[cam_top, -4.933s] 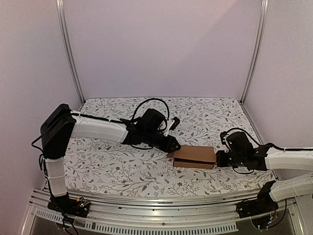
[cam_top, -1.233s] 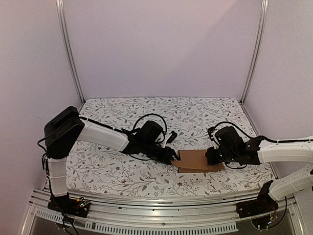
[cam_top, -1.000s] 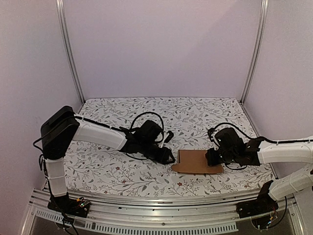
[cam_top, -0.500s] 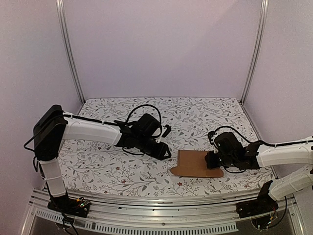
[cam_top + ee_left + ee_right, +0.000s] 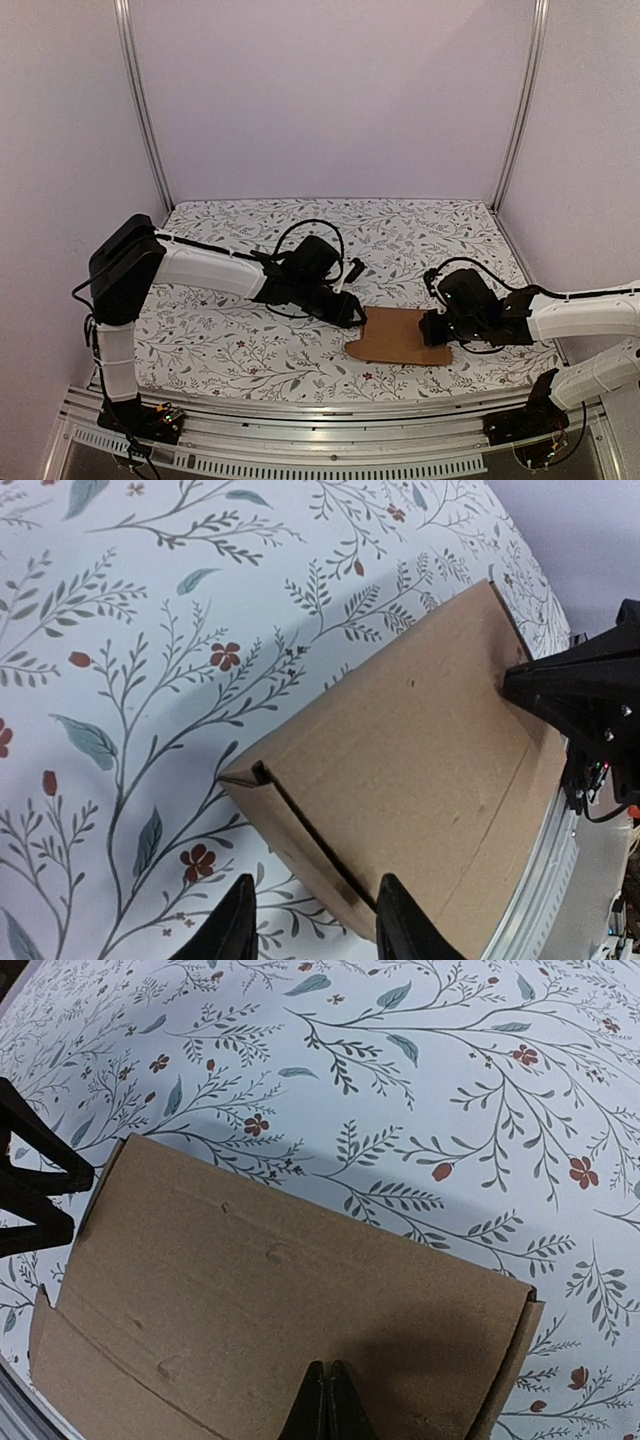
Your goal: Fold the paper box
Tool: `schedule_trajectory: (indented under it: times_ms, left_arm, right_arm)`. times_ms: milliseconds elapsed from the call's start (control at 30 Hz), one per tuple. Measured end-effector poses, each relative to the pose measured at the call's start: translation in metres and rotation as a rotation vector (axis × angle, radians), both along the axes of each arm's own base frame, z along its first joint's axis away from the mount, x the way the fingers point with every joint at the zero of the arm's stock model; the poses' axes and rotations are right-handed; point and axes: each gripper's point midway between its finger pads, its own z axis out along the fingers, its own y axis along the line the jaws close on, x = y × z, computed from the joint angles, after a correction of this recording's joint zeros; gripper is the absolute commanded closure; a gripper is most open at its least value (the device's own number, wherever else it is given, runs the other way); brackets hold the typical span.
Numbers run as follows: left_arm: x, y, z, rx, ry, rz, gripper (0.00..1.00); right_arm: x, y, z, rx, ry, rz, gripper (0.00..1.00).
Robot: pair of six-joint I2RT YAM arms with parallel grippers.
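The paper box (image 5: pixel 398 336) is a flat brown cardboard mailer lying lid down on the floral table near the front middle. My left gripper (image 5: pixel 352 308) is at its left end, open; in the left wrist view the gripper (image 5: pixel 316 905) straddles the box's (image 5: pixel 420 750) left side wall, one finger over the table, the other over the lid. My right gripper (image 5: pixel 433 330) is shut, and its tips (image 5: pixel 328 1400) rest on top of the box lid (image 5: pixel 270 1280) near the right end. A narrow flap sticks out along the near edge.
The floral table cover (image 5: pixel 400 235) spreads behind and to both sides of the box. The metal rail (image 5: pixel 330 410) of the table's near edge runs just in front of it. Purple walls enclose the back and sides.
Over the last second the left gripper drew back from the box's left end and returned to it. The box slid slightly toward the near edge under the shut right gripper.
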Motion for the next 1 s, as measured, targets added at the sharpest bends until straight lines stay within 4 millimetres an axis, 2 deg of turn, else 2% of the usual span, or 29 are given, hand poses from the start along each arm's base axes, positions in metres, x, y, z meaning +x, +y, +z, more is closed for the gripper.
schedule_trajectory:
  times_ms: [133, 333, 500, 567, 700, 767, 1000]
  left_arm:
    - [-0.002, 0.001, -0.013, 0.023, 0.013, -0.002, 0.61]
    - [-0.008, -0.004, -0.014, 0.027, 0.006, -0.015, 0.61]
    - [-0.009, -0.005, -0.014, 0.033, -0.006, -0.017, 0.61]
    - [-0.009, -0.005, -0.014, 0.035, -0.009, -0.015, 0.62]
    - [-0.008, -0.005, -0.014, 0.037, -0.015, -0.015, 0.61]
    - [-0.008, -0.005, -0.014, 0.039, -0.019, -0.017, 0.61]
    - [-0.007, -0.004, -0.014, 0.046, -0.028, -0.014, 0.62]
  right_arm:
    - [-0.001, -0.001, 0.009, -0.008, -0.006, 0.010, 0.99]
    - [0.001, 0.000, 0.026, 0.003, -0.029, 0.015, 0.97]
    - [-0.003, -0.011, 0.040, -0.016, -0.048, 0.009, 0.96]
    - [-0.005, -0.016, 0.045, -0.022, -0.056, 0.005, 0.90]
    - [-0.011, -0.032, 0.054, -0.041, -0.070, -0.025, 0.69]
    - [-0.013, -0.038, 0.054, -0.040, -0.069, -0.051, 0.62]
    - [-0.020, -0.055, 0.032, -0.050, 0.003, -0.102, 0.58]
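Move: The right hand's shut fingers are on the paper box's lid. The box's right side wall lies about 5 cm to its right, level front to back and some 3 cm lower. The left side wall is roughly 13 cm to its left, and the front flap's middle is about 6 cm back and 5 cm left. From the left hand, the left side wall is about 2 cm to the right and 1 cm back, 2 cm below; the right side wall is some 19 cm to the right and 2 cm back. The right fingertips come free of the lid, rise about 5 cm, swing some 5 cm right and a little back while the shut fingers part to nearly half open, then sink about 2 cm over the box's right edge. Already half open, the left hand settles just over 1 cm down, easing slightly back and right, one finger staying against the left side wall. ##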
